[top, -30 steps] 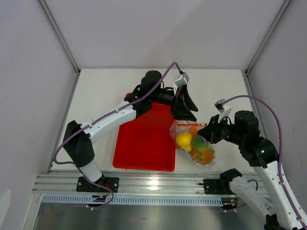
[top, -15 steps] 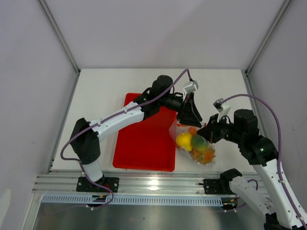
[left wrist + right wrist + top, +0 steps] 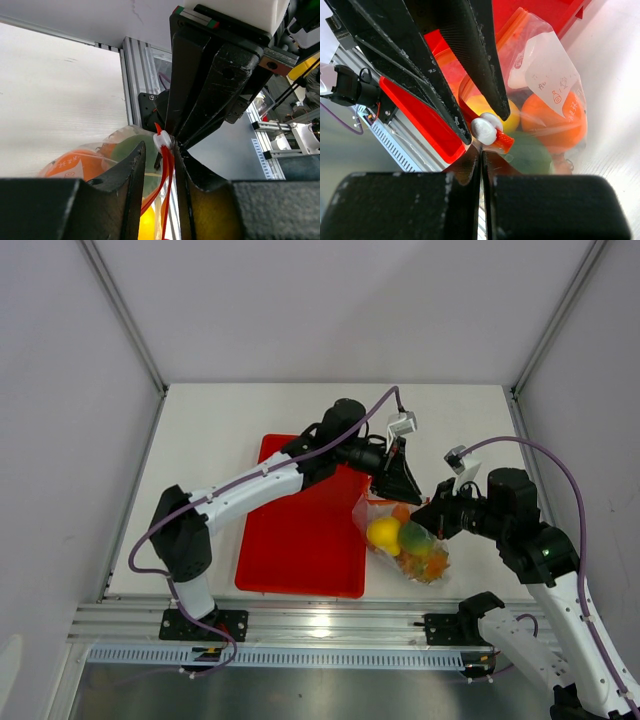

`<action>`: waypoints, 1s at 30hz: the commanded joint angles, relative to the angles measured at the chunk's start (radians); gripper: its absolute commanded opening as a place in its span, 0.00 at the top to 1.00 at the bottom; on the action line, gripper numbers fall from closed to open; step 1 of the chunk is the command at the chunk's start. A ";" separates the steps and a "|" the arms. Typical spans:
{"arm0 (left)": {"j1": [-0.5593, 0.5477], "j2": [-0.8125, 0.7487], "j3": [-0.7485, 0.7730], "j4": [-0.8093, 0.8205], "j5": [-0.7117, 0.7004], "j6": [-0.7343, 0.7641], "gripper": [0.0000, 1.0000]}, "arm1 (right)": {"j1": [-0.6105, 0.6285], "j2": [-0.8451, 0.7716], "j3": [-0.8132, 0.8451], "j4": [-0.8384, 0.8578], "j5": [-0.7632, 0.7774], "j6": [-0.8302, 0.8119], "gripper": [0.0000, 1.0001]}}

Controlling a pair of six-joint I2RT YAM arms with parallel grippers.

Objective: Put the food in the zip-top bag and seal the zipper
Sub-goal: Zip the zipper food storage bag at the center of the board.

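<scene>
The zip-top bag (image 3: 400,540) lies right of the red tray, holding the food: a yellow fruit (image 3: 383,533), a green one (image 3: 415,538) and an orange (image 3: 402,512). My right gripper (image 3: 481,149) is shut on the bag's corner just below the white slider (image 3: 487,131) of the zipper (image 3: 167,170). My left gripper (image 3: 160,150) straddles the slider on the red zipper strip. Its jaws stand narrowly open, with a gap showing on one side of the strip. In the top view the left gripper (image 3: 402,490) and right gripper (image 3: 432,515) meet at the bag's mouth.
The red tray (image 3: 300,540) lies left of the bag, under the left arm. Grey walls close in the white table on three sides, and a metal rail (image 3: 320,625) runs along the near edge.
My left gripper has swung right and down to the bag's mouth, and its jaws have narrowed around the zipper slider. The right gripper and the bag have stayed put.
</scene>
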 commanded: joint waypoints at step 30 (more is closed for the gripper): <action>0.009 -0.015 0.043 -0.042 -0.008 0.034 0.99 | -0.008 0.004 0.038 -0.017 0.044 0.004 0.66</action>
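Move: Between the left hand's parted fingertips sits the zipper's white slider, about 2 cm to the right of the hand point, 1 cm back and level. In the bag, the green fruit is 2 cm right with no forward offset, and the orange 4 cm ahead and 1 cm left, both some 9 cm below; the yellow fruit is 1 cm back, 5 cm left, 10 cm below. From the right hand the slider lies 1 cm ahead, 2 cm left, level. Closing its fingers around the white slider at the zipper's end, the left hand shifts barely half a centimetre, easing them in first, then snapping them shut to pinch it. Meanwhile the right hand keeps its grip on the bag's edge beside the slider; only once the left has closed does it open about a third and let go, sinking about 0.5 cm. ##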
